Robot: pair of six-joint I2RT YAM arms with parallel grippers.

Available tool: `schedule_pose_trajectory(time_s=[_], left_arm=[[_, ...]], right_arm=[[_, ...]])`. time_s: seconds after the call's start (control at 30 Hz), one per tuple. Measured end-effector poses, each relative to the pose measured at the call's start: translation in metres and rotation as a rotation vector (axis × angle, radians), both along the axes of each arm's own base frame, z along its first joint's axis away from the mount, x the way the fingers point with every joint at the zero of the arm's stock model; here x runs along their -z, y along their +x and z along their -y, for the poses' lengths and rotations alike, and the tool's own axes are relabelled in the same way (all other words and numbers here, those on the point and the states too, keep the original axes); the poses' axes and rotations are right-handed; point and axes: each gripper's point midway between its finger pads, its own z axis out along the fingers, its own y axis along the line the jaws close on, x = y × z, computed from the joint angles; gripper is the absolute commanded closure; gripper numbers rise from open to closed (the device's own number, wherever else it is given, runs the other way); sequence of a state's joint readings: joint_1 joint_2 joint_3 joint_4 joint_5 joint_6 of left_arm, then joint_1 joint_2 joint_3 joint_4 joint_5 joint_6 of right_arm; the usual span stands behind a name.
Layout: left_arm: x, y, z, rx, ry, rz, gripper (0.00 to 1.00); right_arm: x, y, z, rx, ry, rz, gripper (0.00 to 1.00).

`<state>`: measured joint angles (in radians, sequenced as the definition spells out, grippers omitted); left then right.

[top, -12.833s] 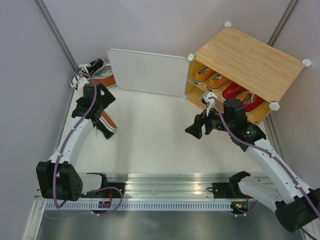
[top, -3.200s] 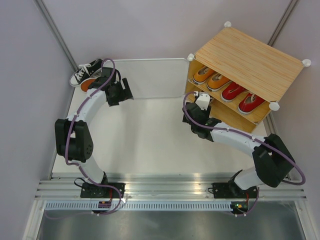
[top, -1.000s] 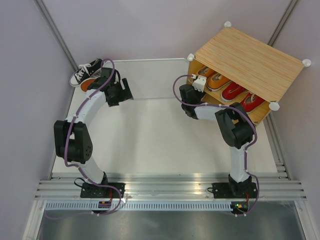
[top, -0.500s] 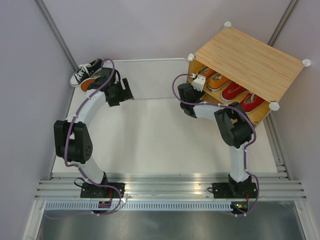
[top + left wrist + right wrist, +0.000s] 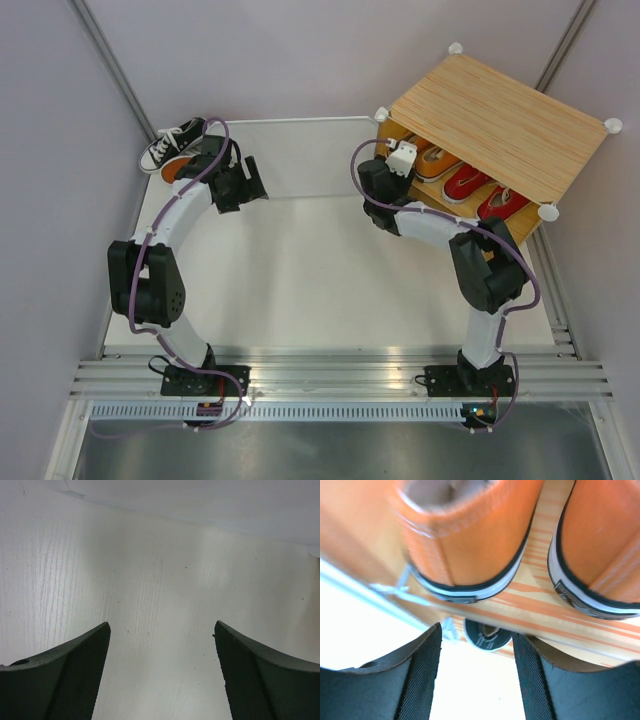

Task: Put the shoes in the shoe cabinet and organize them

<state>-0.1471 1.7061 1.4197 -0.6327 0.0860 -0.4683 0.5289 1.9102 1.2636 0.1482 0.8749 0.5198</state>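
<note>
The shoe cabinet [image 5: 500, 110] stands at the back right, with two orange shoes [image 5: 440, 163] and two red shoes [image 5: 470, 185] on its upper shelf. My right gripper [image 5: 396, 170] is at the cabinet's front left corner. In the right wrist view it [image 5: 476, 640] is open, with nothing between its fingers. Just past the fingertips, a dark shoe's heel [image 5: 487, 634] lies under the shelf [image 5: 555, 612] that carries the orange heels [image 5: 465, 535]. My left gripper [image 5: 248, 186] [image 5: 161, 624] hangs open over a white surface. A black shoe [image 5: 175, 143] and an orange-soled shoe [image 5: 180, 168] lie at the back left.
The frosted door panel [image 5: 300, 150] lies along the back between the loose shoes and the cabinet. Grey walls close in the back and both sides. The right arm's elbow [image 5: 490, 280] sits in front of the cabinet. A metal rail [image 5: 330, 370] runs along the near edge.
My right gripper has opened at the cabinet's lower left corner, and that arm's elbow has swung to the right. The left arm has moved.
</note>
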Motion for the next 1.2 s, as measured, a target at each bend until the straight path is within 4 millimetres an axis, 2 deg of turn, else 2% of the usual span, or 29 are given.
schedule_pose_trajectory(time_s=[0.17, 0.4, 0.6, 0.77, 0.9, 1.0, 1.1, 1.2], left_arm=[[0.0, 0.0, 0.0, -0.002, -0.001, 0.0, 0.12], [-0.002, 0.0, 0.0, -0.01, -0.005, 0.003, 0.13], [-0.019, -0.003, -0.004, -0.054, -0.011, 0.041, 0.13], [-0.054, -0.006, -0.015, -0.12, 0.001, 0.136, 0.13], [-0.084, -0.01, -0.023, -0.187, -0.005, 0.21, 0.13], [-0.111, -0.01, -0.029, -0.249, -0.021, 0.276, 0.13], [-0.149, -0.006, -0.038, -0.315, -0.031, 0.37, 0.13], [-0.188, -0.003, -0.048, -0.365, -0.026, 0.467, 0.12]], right_arm=[[-0.024, -0.013, -0.008, -0.06, 0.033, 0.006, 0.32], [-0.038, -0.045, -0.018, -0.214, 0.065, -0.047, 0.24], [-0.069, -0.079, -0.035, -0.433, 0.096, -0.033, 0.23], [-0.097, -0.11, -0.041, -0.599, 0.087, 0.017, 0.23], [-0.111, -0.128, -0.044, -0.698, 0.065, 0.06, 0.17], [-0.115, -0.137, -0.049, -0.774, 0.042, 0.08, 0.15], [-0.113, -0.144, -0.053, -0.828, 0.023, 0.082, 0.14], [-0.107, -0.149, -0.058, -0.867, 0.026, 0.067, 0.08]])
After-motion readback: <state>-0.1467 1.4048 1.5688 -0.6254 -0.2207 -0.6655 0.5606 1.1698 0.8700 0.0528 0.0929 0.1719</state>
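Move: The orange-soled shoe, lying on its side in the last pile, is about 15 cm ahead, 14 cm left and 12 cm below the left gripper. Beyond it, from the same gripper, are the grey shoe, 22 cm ahead and 12 left, and the black shoe, 20 ahead and 22 left. From the right gripper, the orange-soled shoe is some 47 cm left and 8 ahead; the dark shoe on the lower shelf is 10 cm ahead, 5 right and 8 below. Draw the empty right gripper back out from the cabinet front, away from the dark shoe, about 15 cm back, 11 cm up and 6 cm left, swinging it some 50 degrees counter-clockwise and opening the fingers wider. After a short hold, raise the open left gripper about 19 cm, shifting slightly left, tipping its fingers up and turning it counter-clockwise. ##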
